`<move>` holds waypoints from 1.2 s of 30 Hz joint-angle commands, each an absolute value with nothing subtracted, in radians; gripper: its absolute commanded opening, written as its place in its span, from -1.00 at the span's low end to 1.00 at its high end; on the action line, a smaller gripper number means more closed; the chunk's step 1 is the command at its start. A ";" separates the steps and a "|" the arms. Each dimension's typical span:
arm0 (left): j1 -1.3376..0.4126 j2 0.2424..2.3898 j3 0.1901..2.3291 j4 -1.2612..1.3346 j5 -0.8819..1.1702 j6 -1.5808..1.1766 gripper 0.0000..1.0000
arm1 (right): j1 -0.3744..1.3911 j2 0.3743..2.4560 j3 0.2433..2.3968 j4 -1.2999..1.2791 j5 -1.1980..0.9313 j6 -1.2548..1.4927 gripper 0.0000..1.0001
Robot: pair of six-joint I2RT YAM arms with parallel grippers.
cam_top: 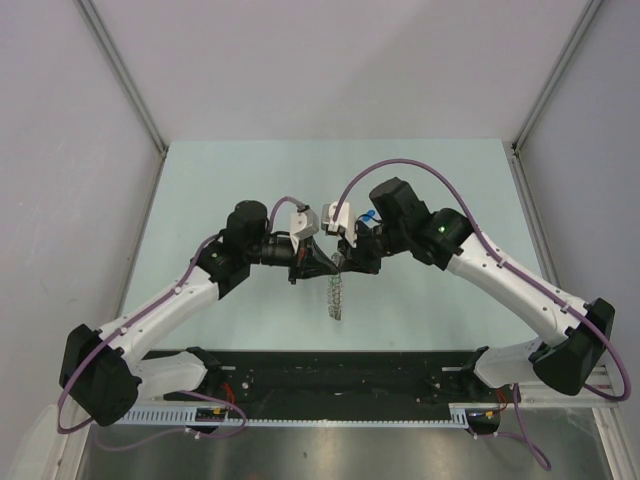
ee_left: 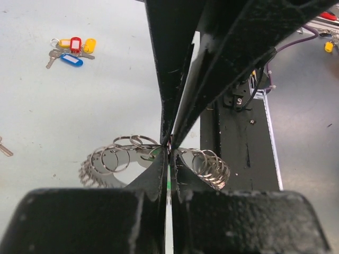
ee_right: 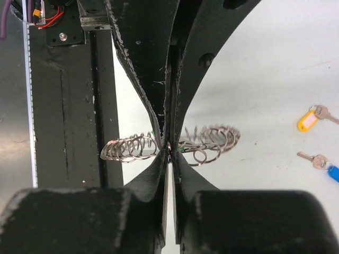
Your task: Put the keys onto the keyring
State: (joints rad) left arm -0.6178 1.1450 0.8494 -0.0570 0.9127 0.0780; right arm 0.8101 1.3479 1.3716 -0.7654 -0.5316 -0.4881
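Note:
My two grippers meet tip to tip above the middle of the table. From the meeting point hangs the keyring (cam_top: pixel 338 295), a wire loop strung with many small silver rings. The left gripper (ee_left: pixel 170 151) is shut, pinching the keyring (ee_left: pixel 114 159) where its rings fan out to both sides. The right gripper (ee_right: pixel 169 150) pinches the same spot on the keyring (ee_right: pixel 127 147) from the opposite side, with only a thin slit between its fingers. A sliver of green shows at the pinch. Loose keys lie on the table: a tagged bunch (ee_left: pixel 71 50), a yellow-tagged key (ee_right: pixel 310 119) and a blue-tagged one (ee_right: pixel 323 164).
A black rail (cam_top: pixel 340 380) with cables runs along the table's near edge below the arms. The blue-tagged key (ee_left: pixel 4 148) lies at the left edge of the left wrist view. White walls close in the pale green table (cam_top: pixel 200 180) on three sides.

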 commanded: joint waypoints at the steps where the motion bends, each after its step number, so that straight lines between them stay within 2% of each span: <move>1: -0.627 1.108 0.851 0.035 0.916 0.086 -0.99 | 0.819 1.295 1.382 -0.730 -0.537 -0.450 -0.55; 7: -0.627 1.020 0.713 0.244 0.852 0.006 -0.99 | 0.746 1.171 1.278 -0.612 -0.558 -0.330 -0.16; 12: -0.629 0.979 0.655 0.322 0.824 -0.014 -0.99 | 0.669 1.048 1.102 -0.405 -0.578 -0.186 -0.15; 18: -0.627 0.973 0.666 0.310 0.844 0.038 -0.99 | 0.661 1.003 0.956 -0.191 -0.610 -0.060 -0.14; 23: -0.627 0.968 0.661 0.344 0.824 0.014 -0.99 | 0.664 0.951 0.807 0.086 -0.681 0.034 -0.14; 28: -0.627 0.950 0.666 0.319 0.747 0.006 -0.99 | 0.661 0.951 0.782 0.097 -0.594 0.040 -0.14; 36: -0.601 0.893 0.732 0.017 0.571 0.064 -0.99 | 0.598 0.943 0.784 -0.069 -0.319 0.084 -0.08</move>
State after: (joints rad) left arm -0.6167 0.9531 0.6712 0.1307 0.6750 0.0296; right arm 0.6357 0.9592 0.7826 -0.0078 -0.4950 0.0368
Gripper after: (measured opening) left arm 0.011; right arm 0.454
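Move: Both hands pinch the keyring's top rim; the ring hangs with its middle about 8 cm below either hand, roughly level with them fore and aft and sideways. On the table some 20 cm below, the yellow-tagged key lies around 32 cm straight ahead of the right hand, and the blue-tagged key about 32 cm ahead and 6 cm to its right. The right hand opens, frees the keyring, draws about 4 cm right, then forward; the left keeps pinching. ##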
